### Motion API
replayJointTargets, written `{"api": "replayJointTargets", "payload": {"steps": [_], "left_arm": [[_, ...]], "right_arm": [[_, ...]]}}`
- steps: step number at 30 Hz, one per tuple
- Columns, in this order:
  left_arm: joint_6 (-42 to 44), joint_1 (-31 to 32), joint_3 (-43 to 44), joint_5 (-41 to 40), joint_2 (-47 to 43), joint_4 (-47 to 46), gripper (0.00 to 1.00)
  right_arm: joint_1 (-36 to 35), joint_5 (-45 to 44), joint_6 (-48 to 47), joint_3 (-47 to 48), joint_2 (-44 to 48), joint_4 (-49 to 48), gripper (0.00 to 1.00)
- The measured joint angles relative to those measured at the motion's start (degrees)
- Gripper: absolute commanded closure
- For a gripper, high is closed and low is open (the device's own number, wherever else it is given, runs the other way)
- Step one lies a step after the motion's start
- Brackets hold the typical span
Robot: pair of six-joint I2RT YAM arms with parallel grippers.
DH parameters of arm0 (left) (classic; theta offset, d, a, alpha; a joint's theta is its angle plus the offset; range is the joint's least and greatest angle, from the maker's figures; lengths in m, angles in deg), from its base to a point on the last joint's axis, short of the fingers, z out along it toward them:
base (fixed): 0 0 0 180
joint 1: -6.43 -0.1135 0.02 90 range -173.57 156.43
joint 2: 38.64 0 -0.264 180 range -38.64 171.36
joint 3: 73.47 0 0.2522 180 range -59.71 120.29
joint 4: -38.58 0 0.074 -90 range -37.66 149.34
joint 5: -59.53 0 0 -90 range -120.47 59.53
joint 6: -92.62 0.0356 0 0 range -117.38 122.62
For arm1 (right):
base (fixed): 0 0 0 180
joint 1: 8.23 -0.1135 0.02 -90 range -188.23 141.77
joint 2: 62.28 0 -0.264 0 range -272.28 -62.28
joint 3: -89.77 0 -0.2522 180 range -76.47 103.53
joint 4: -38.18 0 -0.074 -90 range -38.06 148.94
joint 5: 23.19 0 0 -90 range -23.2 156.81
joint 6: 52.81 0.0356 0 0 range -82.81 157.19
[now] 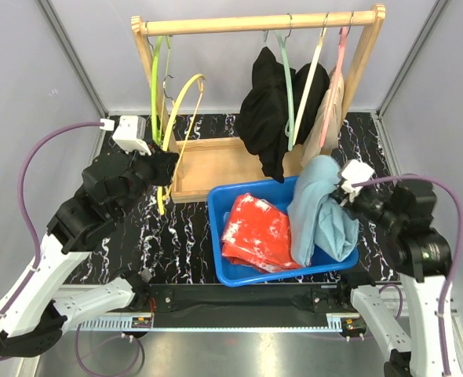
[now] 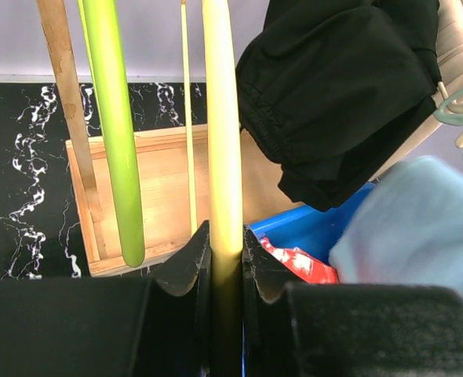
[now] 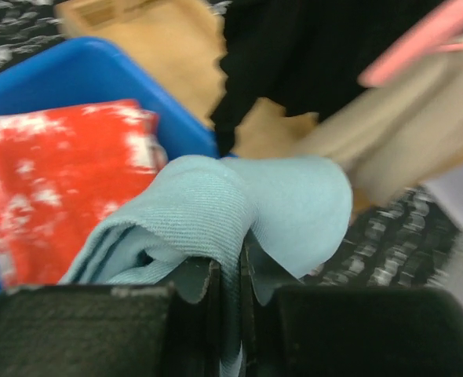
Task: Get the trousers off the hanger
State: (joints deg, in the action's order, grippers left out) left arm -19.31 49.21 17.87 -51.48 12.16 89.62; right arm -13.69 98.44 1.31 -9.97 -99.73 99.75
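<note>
My left gripper point(image 1: 167, 166) is shut on the bare yellow hanger point(image 1: 186, 129), seen close in the left wrist view point(image 2: 222, 157). My right gripper point(image 1: 343, 188) is shut on the light blue trousers point(image 1: 319, 206), which drape over the right side of the blue bin point(image 1: 224, 271); the cloth is pinched between my jaws in the right wrist view point(image 3: 216, 212). The red and white trousers point(image 1: 255, 232) lie in the bin. Black trousers point(image 1: 269, 110) hang on a green hanger point(image 1: 288, 94) and beige trousers point(image 1: 326, 118) on another, on the wooden rack point(image 1: 255, 23).
A bare bright green hanger point(image 1: 156, 78) hangs at the rack's left end. The rack's wooden base tray point(image 1: 216, 161) sits behind the bin. A pink hanger point(image 1: 340, 63) hangs at the right. Grey walls close in both sides.
</note>
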Motion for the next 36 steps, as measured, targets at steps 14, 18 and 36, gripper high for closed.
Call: {"api": "replayJointTargets", "payload": {"steps": [14, 18, 36], "left_arm": [[0.1, 0.0, -0.3, 0.1, -0.1, -0.7, 1.00], [0.1, 0.0, 1.8, 0.2, 1.9, -0.8, 1.00], [1.1, -9.7, 24.2, 2.9, 19.8, -0.7, 1.00]], "right_arm": [[-21.1, 13.2, 10.5, -20.5, -11.9, -20.1, 0.01], [-21.1, 11.5, 10.0, -20.5, -10.3, -20.9, 0.00], [1.7, 2.2, 13.4, -27.0, 9.9, -17.2, 0.00]]}}
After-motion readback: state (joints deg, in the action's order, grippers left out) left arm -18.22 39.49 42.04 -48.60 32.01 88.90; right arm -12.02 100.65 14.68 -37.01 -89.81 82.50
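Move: My right hand holds the light-blue trousers. The blue bin's middle is about 10 cm left of it, 4 cm back and 27 cm below; the red trousers in the bin lie some 16 cm left and 5 cm back. My left hand grips the yellow hanger. The rack rod's left end is roughly 14 cm ahead, 4 cm left and 15 cm higher, with the green hanger 8 cm ahead and 4 cm left. I swing the light-blue trousers left and down into the bin, about 12 cm each way, turning my right wrist some 30 degrees counter-clockwise as its fingers open wide and let go, then draw that hand back right. Partway through, my left hand, still pinching the yellow hanger, starts up and forward about 8 cm each towards the rod's left end. ##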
